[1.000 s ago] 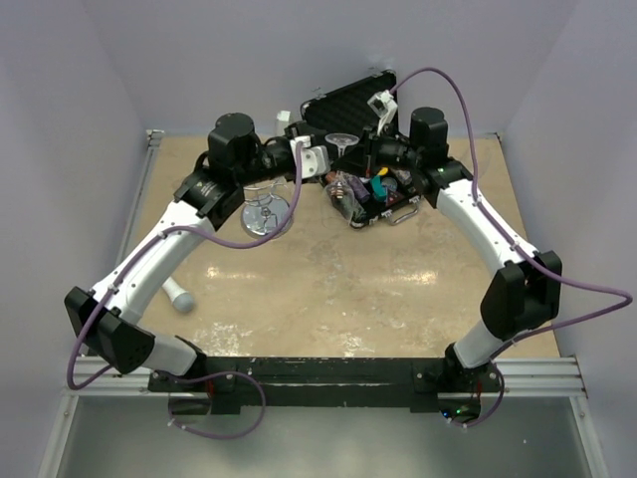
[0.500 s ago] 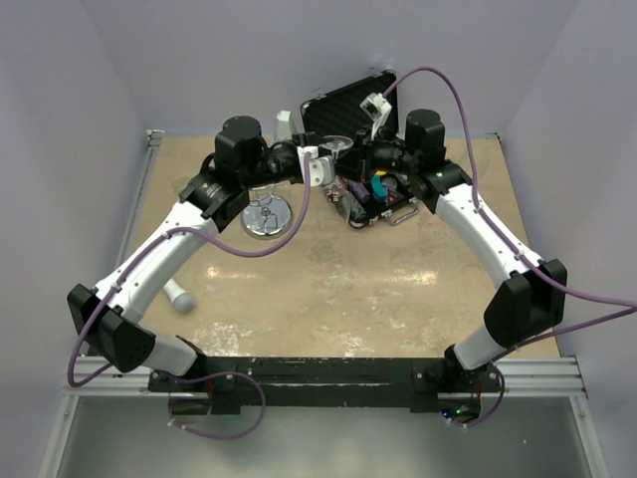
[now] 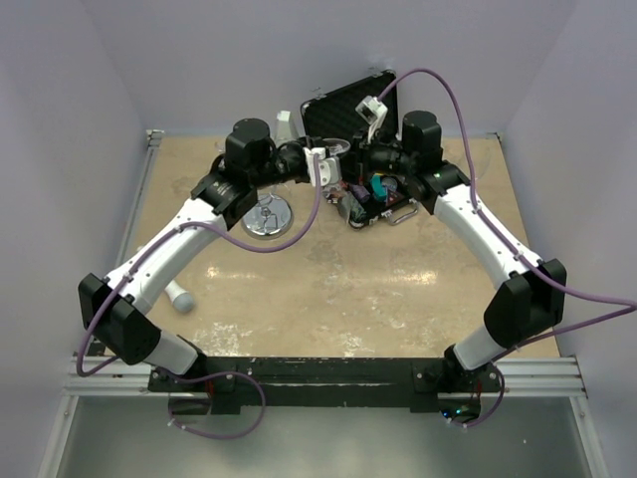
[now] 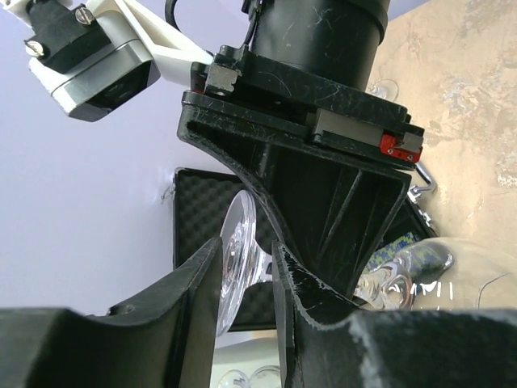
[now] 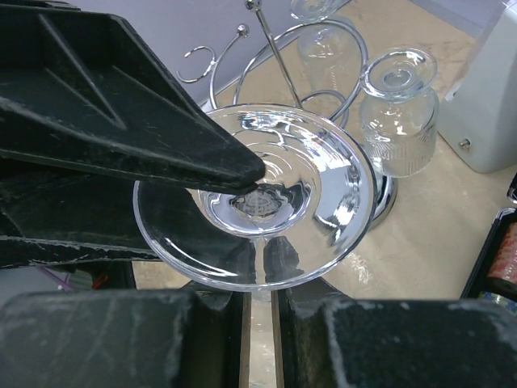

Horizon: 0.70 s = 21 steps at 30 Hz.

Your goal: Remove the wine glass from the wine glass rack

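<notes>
The wine glass (image 5: 254,194) hangs foot-up, clear of the chrome wine glass rack (image 5: 279,48), with my right gripper (image 5: 258,295) shut on its stem just under the foot. My left gripper (image 4: 246,246) has come in from the left, and its two fingers straddle the rim of the glass's foot (image 4: 236,259). The foot leans toward the left finger, and a gap shows on the other side. The bowl (image 4: 452,271) shows at lower right beyond the black body of the right gripper. From above, both grippers meet at the glass (image 3: 336,149), to the right of the rack's mirrored base (image 3: 269,217).
Other upside-down glasses (image 5: 400,113) still hang on the rack. An open black foam-lined case (image 3: 348,100) with assorted items (image 3: 378,189) lies right behind the grippers. A white box (image 3: 284,121) stands at the back. A grey-tipped cylinder (image 3: 181,297) lies at front left.
My left arm has shifted only slightly at the glass, and its jaws have narrowed around the foot. The right gripper has kept its hold, hardly moving.
</notes>
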Each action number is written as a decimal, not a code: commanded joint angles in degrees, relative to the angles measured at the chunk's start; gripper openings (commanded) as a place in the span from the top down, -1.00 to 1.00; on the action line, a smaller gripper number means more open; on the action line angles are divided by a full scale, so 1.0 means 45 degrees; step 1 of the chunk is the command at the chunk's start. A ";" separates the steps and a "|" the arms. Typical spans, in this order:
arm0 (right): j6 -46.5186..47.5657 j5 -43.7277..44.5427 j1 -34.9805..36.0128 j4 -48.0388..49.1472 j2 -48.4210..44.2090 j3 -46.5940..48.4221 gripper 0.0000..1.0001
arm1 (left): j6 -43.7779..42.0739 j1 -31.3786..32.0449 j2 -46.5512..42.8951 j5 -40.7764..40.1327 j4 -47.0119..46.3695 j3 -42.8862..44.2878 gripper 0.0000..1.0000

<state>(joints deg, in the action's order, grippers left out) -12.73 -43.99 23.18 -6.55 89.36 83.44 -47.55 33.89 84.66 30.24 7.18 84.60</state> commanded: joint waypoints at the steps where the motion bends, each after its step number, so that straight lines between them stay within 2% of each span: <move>1: 0.0290 0.0010 0.0103 0.0497 -0.0366 0.0364 1.00 | -0.0019 0.0047 0.0228 0.0194 -0.0678 0.0126 0.35; 5: 0.0232 -0.0010 0.0103 0.0517 -0.0327 0.0423 1.00 | -0.0253 0.0047 0.0385 0.0194 -0.0639 0.0087 0.45; 7: 0.0212 -0.0088 0.0122 0.0537 -0.0307 0.0423 1.00 | -0.0370 0.0047 0.0463 0.0175 -0.0560 0.0087 0.57; 10: 0.0193 -0.0069 0.0122 0.0517 -0.0249 0.0520 1.00 | -0.0527 0.0047 0.0464 0.0058 -0.0618 0.0029 1.00; 12: 0.0173 -0.0069 0.0122 0.0517 -0.0210 0.0540 1.00 | -0.0391 0.0047 0.0289 -0.0040 -0.1221 -0.0321 1.00; 15: 0.0037 -0.0049 0.0122 0.0537 -0.0210 0.0521 0.66 | -0.0274 0.0028 0.0229 -0.0254 -0.1381 -0.0460 1.00; 21: 0.0386 -0.0224 0.0025 -0.0222 -0.0268 0.1007 -0.59 | 0.0545 -0.0148 0.0268 -0.0763 -0.1167 -0.0070 1.00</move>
<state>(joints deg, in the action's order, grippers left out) -11.73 -43.09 23.33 -7.73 89.67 83.81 -47.62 33.87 86.15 28.58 4.69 82.81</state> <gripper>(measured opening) 0.659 0.068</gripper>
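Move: The wine glass hangs bowl-down from the right fingers by its stem, its foot about 4 cm above the right hand. For the left hand that foot lies already between its open fingers, roughly 1 cm ahead and 2 cm right. From the left hand the rack stands some 17 cm left, 10 cm back and 20 cm lower; the chip case is about 12 cm right, 1 cm back and 30 cm below. Left hand eases down and forward about 2 cm, pinching the foot; then right fingers open off the stem. ##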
